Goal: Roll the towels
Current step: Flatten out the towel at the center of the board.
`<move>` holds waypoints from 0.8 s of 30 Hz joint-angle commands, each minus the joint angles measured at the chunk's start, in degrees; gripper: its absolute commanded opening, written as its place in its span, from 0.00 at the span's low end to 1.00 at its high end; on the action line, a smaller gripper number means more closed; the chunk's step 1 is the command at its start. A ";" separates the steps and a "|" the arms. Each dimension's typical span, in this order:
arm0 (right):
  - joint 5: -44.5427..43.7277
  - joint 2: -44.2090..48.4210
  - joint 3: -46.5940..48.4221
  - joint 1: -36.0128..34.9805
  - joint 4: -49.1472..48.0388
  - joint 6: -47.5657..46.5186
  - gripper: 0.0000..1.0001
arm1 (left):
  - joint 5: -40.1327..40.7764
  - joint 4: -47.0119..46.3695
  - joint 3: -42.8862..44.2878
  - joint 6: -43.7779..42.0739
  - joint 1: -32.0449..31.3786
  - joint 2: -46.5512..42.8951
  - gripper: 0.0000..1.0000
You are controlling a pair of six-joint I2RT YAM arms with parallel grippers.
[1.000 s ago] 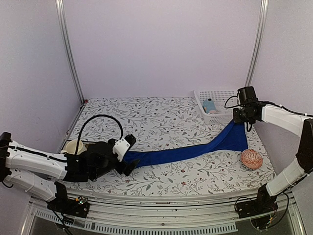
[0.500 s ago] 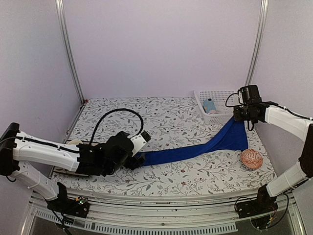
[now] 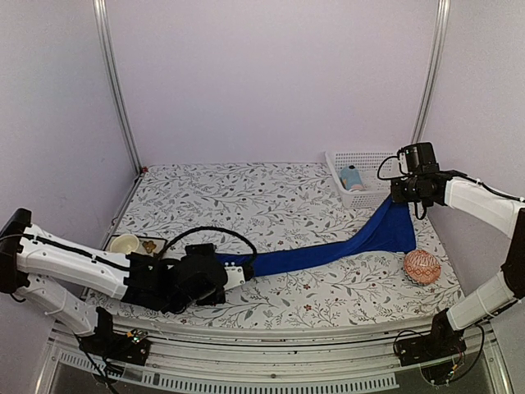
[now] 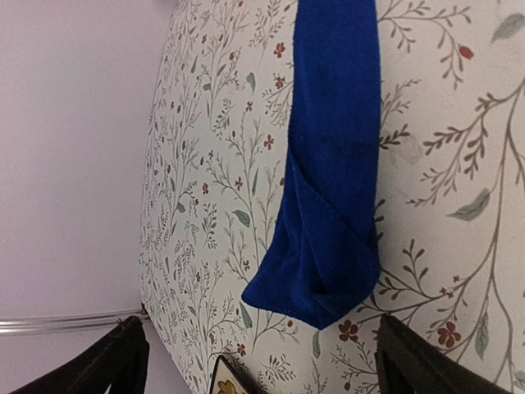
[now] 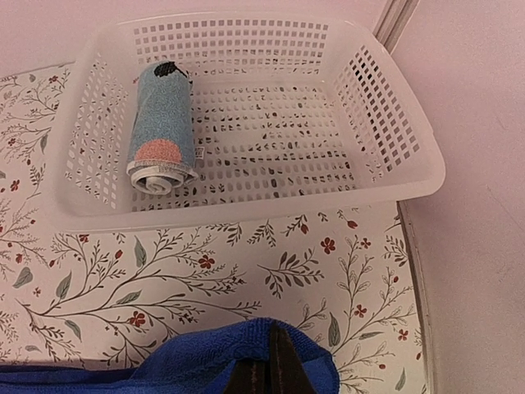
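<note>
A long royal-blue towel (image 3: pixel 328 250) stretches across the floral table. Its right end hangs lifted from my right gripper (image 3: pixel 408 203), which is shut on that end. In the right wrist view the closed fingertips (image 5: pixel 275 361) pinch the blue fold (image 5: pixel 205 361). My left gripper (image 3: pixel 238 273) hovers above the table, open, just short of the towel's near end (image 4: pixel 328 271). That end sits between and beyond the two dark fingers (image 4: pixel 115 365), touching neither. A light-blue towel (image 5: pixel 160 123), rolled into a short cylinder, rests in the white basket (image 5: pixel 385 90).
The basket (image 3: pixel 365 158) stands at the back right. A pink-red patterned ball (image 3: pixel 421 267) lies near the right front edge, beside the towel. A small cream cup (image 3: pixel 125 244) and a flat card (image 3: pixel 149 245) sit at the left, behind my left arm.
My left arm has turned its gripper and come slightly lower, uncovering the cup. The towel's near end has hardly moved. The right gripper has hardly moved.
</note>
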State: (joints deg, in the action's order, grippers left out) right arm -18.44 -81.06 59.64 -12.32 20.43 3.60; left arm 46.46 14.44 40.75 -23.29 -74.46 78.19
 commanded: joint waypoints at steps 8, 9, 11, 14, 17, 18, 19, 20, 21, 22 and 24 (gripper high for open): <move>1.46 1.47 -0.66 -0.26 -1.18 -0.24 0.04 | -6.40 -0.44 -5.66 -12.34 -1.14 -5.87 0.95; 1.47 1.43 -0.71 -0.24 -1.23 -0.30 0.04 | -7.62 0.11 -5.23 -12.60 -0.92 -5.17 0.95; 1.45 1.38 -0.68 -0.20 -1.19 -0.26 0.04 | -9.96 0.97 -4.55 -13.29 -0.09 -3.89 0.93; 1.71 1.43 -0.74 -0.25 -1.26 -0.26 0.04 | -12.67 0.50 -3.79 -15.03 1.95 -2.61 0.90; 1.97 1.52 -0.83 -0.23 -1.21 -0.34 0.04 | -14.63 -1.30 -3.08 -16.99 3.65 -0.56 0.85; 1.94 1.55 -0.85 -0.25 -1.24 -0.34 0.04 | -14.85 -1.49 -2.72 -17.40 4.16 0.41 0.83; 1.99 1.53 -0.92 -0.25 -1.25 -0.34 0.04 | -15.13 -1.62 -2.37 -17.82 4.75 1.33 0.79; 2.04 1.57 -0.95 -0.25 -1.24 -0.34 0.04 | -15.29 -1.83 -2.01 -18.24 5.45 2.20 0.76; 2.09 1.54 -0.97 -0.25 -1.34 -0.34 0.04 | -15.34 -2.27 -1.77 -18.61 6.04 3.08 0.72; 2.11 1.50 -1.01 -0.25 -1.41 -0.34 0.04 | -15.52 -2.86 -1.45 -19.03 6.56 3.83 0.69; 2.09 1.44 -0.95 -0.25 -1.38 -0.41 0.04 | -16.58 -3.41 -0.86 -19.29 7.39 5.03 0.65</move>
State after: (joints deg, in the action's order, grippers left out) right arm -16.99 -81.03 59.27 -12.36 20.27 3.57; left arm 32.60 13.61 37.78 -40.36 -69.10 81.06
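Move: Ahead of the left hand by some 9 cm, 3 cm to its right and about 10 cm below, lies the crumpled left end of the blue towel. The mug stands roughly 22 cm to this hand's left and 7 cm ahead, on the patterned tray, whose middle lies in about the same place but nearer table height. From the right hand, that towel end is some 57 cm left, 12 cm back and 17 cm lower. Sinking about 5 cm towards the towel's left end, the left hand first eases back some 2 cm, then comes forward again as it drops. Its wrist turns clockwise and rolls left side up by around 15 degrees, tipping slightly down, while the wide-open fingers close by roughly a third. The right hand holds nearly still, keeping its pinch on the raised right end. ##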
